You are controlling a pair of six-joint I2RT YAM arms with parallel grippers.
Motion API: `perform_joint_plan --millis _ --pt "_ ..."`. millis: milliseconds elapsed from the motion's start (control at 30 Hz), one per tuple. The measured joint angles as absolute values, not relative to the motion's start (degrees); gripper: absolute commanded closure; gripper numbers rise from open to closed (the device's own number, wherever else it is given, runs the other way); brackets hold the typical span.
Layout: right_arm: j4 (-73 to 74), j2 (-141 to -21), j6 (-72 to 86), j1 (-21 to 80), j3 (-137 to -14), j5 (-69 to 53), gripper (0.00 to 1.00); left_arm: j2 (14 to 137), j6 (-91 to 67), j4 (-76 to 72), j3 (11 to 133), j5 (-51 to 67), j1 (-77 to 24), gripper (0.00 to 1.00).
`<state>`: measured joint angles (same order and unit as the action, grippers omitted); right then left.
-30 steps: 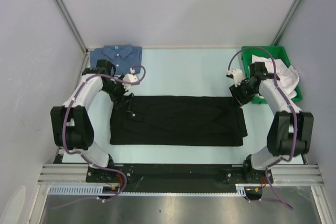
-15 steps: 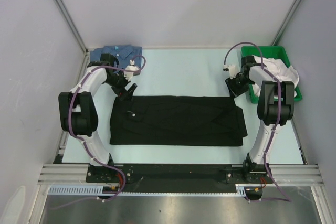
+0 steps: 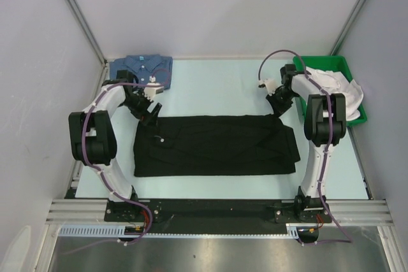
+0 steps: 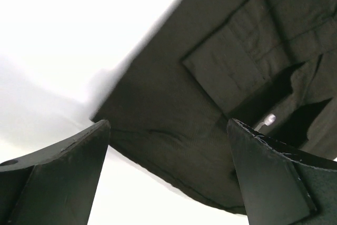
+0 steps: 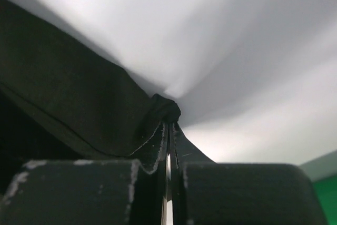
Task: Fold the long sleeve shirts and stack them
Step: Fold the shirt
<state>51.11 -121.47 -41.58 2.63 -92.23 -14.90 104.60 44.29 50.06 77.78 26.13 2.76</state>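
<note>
The black long sleeve shirt [image 3: 213, 146] lies folded into a wide rectangle in the middle of the table. The blue long sleeve shirt [image 3: 141, 67] rests folded at the back left corner. My left gripper [image 3: 152, 109] hovers at the black shirt's far left corner, jaws wide open. In the left wrist view that corner [image 4: 174, 151] shows between the spread fingers [image 4: 63, 177], untouched. My right gripper [image 3: 279, 107] is at the far right corner. In the right wrist view it [image 5: 168, 126] is shut, with a small bunch of black cloth [image 5: 166, 109] pinched at its tips.
A green bin [image 3: 359, 118] stands at the back right with white cloth [image 3: 338, 84] spilling over its rim, just right of my right arm. Grey walls close in on both sides and at the back.
My right gripper moved left from the bin's edge to the black shirt's far right corner and shut on it. The left arm straightened beside the far left corner, gripper still open.
</note>
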Motion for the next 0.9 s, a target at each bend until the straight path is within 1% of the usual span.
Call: perform_joint_plan --millis 67,267,433,533,833,900 --pt "50.11 -123.48 -41.28 3.29 -95.61 -13.34 1.00 104.57 43.05 49.34 77.78 26.17 3.31 0.02" --pt "41.10 -134.61 -39.83 5.96 -113.69 -7.09 1.00 102.28 39.24 45.91 75.64 26.09 4.49 0.01" --pt "29.56 -145.77 -39.42 10.44 -129.73 -2.24 1.00 99.33 37.30 44.47 73.80 25.63 4.71 0.02" --pt "21.96 -149.95 -39.70 13.58 -133.60 -0.58 1.00 98.67 36.86 44.45 73.08 25.63 4.71 0.03" --pt "-0.03 -153.71 -42.61 22.44 -133.91 -0.89 1.00 93.38 36.91 46.04 66.81 24.60 4.71 0.03" --pt "-4.27 -154.67 -43.59 23.90 -135.37 -0.86 0.98 92.05 36.91 46.17 65.49 24.38 4.71 0.03"
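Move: The right gripper already has the dark shirt's far right corner pinched just above the table; the bare far table edge it is taken to lies about 26 cm ahead and 24 cm left. The shirt's middle is some 13 cm back and 26 cm left, the green bin about 12 cm ahead and 21 cm right. From the open left gripper, that far-edge spot is roughly 26 cm ahead, 27 cm right and 6 cm lower. Keep the right gripper shut on the shirt's corner and drag it fast over the table, forward first, then sweeping left along the far edge, about 28 cm out and 24 cm left, rising some 9 cm, mostly late. Tip the fingers up from straight down to point forward. Draw the empty left gripper back about 4 cm, fingers wide open. ##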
